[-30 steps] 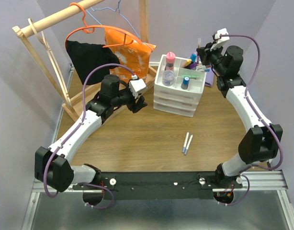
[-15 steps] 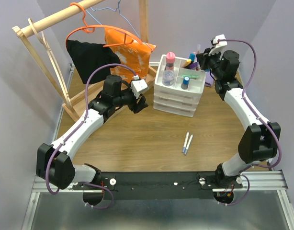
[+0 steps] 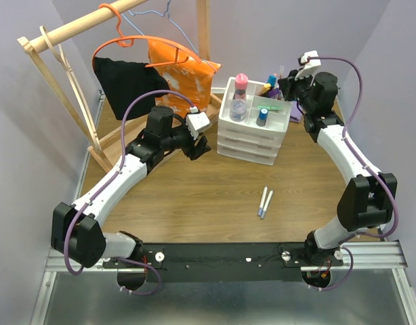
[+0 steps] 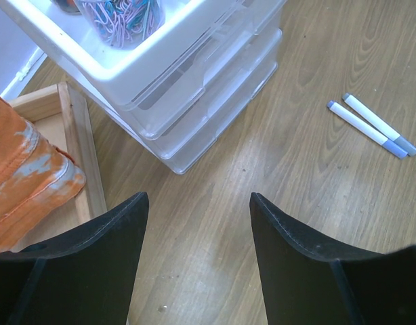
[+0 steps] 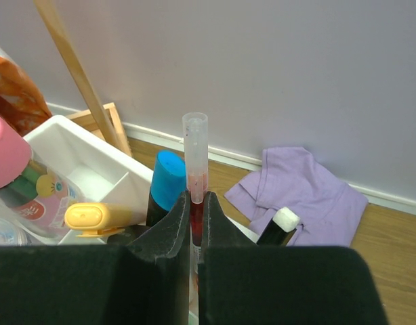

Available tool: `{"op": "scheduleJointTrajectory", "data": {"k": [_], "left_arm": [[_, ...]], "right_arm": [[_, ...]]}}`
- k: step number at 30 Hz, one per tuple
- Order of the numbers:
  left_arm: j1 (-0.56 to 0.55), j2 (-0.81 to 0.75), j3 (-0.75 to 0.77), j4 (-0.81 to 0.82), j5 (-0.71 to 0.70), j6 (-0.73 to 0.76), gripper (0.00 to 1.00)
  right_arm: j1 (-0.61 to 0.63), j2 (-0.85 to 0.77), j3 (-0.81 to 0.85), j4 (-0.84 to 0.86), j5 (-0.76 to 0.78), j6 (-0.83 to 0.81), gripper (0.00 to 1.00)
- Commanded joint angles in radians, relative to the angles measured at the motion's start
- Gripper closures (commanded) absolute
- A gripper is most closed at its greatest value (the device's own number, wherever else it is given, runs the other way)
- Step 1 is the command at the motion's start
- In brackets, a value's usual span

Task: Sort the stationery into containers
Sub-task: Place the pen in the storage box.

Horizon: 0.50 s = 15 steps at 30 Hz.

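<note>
My right gripper (image 3: pixel 284 82) (image 5: pixel 196 203) is shut on a thin pen (image 5: pixel 195 152) with a clear cap and red inside, held upright at the back right corner of the white organiser's divided tray (image 3: pixel 257 127). The containers hold a pink-capped bottle (image 3: pixel 240 84), a blue-capped bottle (image 3: pixel 262 116) and a green pen (image 3: pixel 274 106). A blue-capped marker (image 5: pixel 167 179) and a yellow highlighter (image 5: pixel 93 217) stand just left of my right fingers. Two white pens with blue-purple caps (image 3: pixel 264 202) (image 4: pixel 370 125) lie side by side on the table. My left gripper (image 3: pixel 200 143) (image 4: pixel 198 203) hangs open and empty left of the organiser.
A purple cloth (image 5: pixel 303 193) lies to the right of the organiser by the wall. An orange bag (image 3: pixel 177 74) and a black garment (image 3: pixel 127 81) hang on the wooden rack (image 3: pixel 59 74) at the back left. The rack's base frame (image 4: pixel 79 156) sits close to the drawers (image 4: pixel 194 101).
The right gripper has come down and slightly left with the pen, closer to the tray's back corner. The left arm has shifted a little to the right.
</note>
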Motion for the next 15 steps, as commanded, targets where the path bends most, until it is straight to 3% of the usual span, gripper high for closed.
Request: {"op": "scheduleJointTrajectory", "data": {"k": [1,4,7,15], "left_arm": [[-0.006,-0.031,0.003,0.021,0.009,-0.007,0.30],[-0.006,-0.048,0.002,0.011,0.008,-0.001,0.30],[-0.006,-0.068,-0.004,0.004,0.003,0.008,0.30],[-0.006,-0.120,-0.024,-0.002,0.005,0.017,0.30]], "right_arm": [[-0.008,-0.034,-0.009,-0.060,0.033,-0.006,0.87],[-0.008,-0.059,0.002,-0.075,0.038,-0.006,0.67],[-0.008,-0.082,0.022,-0.103,0.032,-0.005,0.57],[-0.008,-0.172,0.125,-0.172,-0.013,0.012,0.53]]}}
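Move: The right hand still holds the red pen just below its clear cap, upright over the back right part of the storage box, the pen's middle about 2 cm below the hand point. The blue-capped marker stands about 4 cm left and 1 cm ahead of the hand, the yellow-ended marker about 7 cm left and 1 cm back, the pink-capped bottle some 13 cm left and 4 cm back, all about 3 cm lower. From the left hand the pen is roughly 20 cm ahead, 27 cm right and 4 cm higher. The right fingers open to about half their range and let go of the red pen, the hand sinking barely half a centimetre at first, then climbing clear of the box to end some 4 cm higher and 2.5 cm farther back, its wrist hardly turning. Meanwhile the empty left hand, fingers still open, lifts about 2.5 cm in front of the storage box and draws back about a centimetre. ##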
